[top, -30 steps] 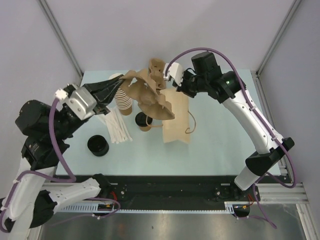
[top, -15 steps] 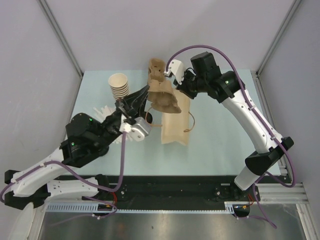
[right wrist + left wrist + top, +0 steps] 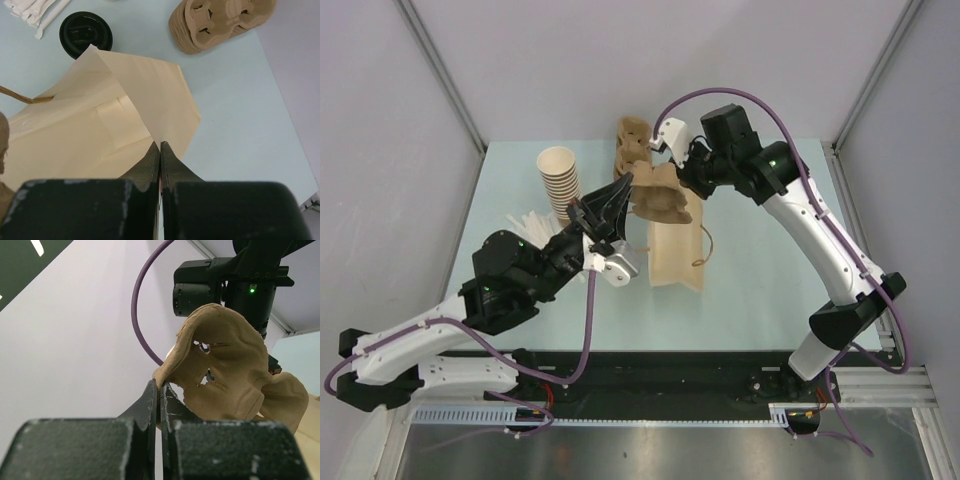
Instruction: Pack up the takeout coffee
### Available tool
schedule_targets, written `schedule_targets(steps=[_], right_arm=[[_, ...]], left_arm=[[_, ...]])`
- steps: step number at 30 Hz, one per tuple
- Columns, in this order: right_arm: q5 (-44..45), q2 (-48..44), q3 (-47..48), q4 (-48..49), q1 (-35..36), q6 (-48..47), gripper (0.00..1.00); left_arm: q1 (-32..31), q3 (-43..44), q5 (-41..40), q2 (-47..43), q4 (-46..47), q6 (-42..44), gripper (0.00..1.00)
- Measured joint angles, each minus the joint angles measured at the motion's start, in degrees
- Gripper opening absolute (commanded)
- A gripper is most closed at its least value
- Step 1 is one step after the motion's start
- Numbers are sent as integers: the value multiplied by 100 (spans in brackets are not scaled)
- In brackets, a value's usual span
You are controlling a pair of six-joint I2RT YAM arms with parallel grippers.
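The takeout coffee (image 3: 86, 34) shows only in the right wrist view, as a round black lid on the table beyond the bag; in the top view my left wrist hides it. My left gripper (image 3: 160, 385) is shut on the edge of a brown pulp cup carrier (image 3: 235, 370), holding it in the air. From above, the left gripper (image 3: 623, 188) holds that carrier (image 3: 660, 198) over the mouth of the paper bag (image 3: 675, 250). My right gripper (image 3: 160, 144) is shut on the bag's upper edge (image 3: 145, 95), lifting the opening; in the top view the right gripper (image 3: 682, 183) is at the bag's far end.
A stack of lidless brown cups (image 3: 560, 178) stands at the back left. A stack of pulp carriers (image 3: 631, 138) sits behind the bag, also in the right wrist view as the carrier stack (image 3: 220, 20). White wrapped straws (image 3: 532, 226) lie behind my left arm.
My left arm moved a little toward the middle of the table, carrying the cup carrier over to the bag's mouth. The right arm held the bag's edge almost still.
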Motion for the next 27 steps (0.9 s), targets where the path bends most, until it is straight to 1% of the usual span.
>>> schedule_targets(steps=[12, 22, 27], right_arm=[[17, 210, 225, -116, -50, 238, 0], [-92, 216, 238, -140, -164, 317, 0], [-151, 216, 236, -146, -173, 313, 0]], left_arm=[[-55, -271, -96, 168, 122, -140, 0], [-55, -901, -356, 280, 63, -693, 0], [85, -964, -328, 437, -105, -1095, 0]])
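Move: The open mouth of the paper bag lies about 7 cm ahead of the left gripper, 10 cm to its right and 17 cm below. The lidded coffee cup stands some 16 cm ahead and 4 cm to the left of the left gripper, on the table about 41 cm down. From the right gripper, which already pinches the bag's rim, the mouth's middle is about 5 cm back, 5 cm left and slightly lower; the cup holder stack stands some 20 cm ahead and 21 cm left of it. Lower the left gripper about 11 cm, starting slowly and then faster, while easing it some 4 cm to the right and slightly forward, so the cup holder it still pinches goes down towards the bag's mouth. Tip the fingers down about 15 degrees on the way. Keep the right gripper shut on the bag's rim, nearly still, to steady the bag. ##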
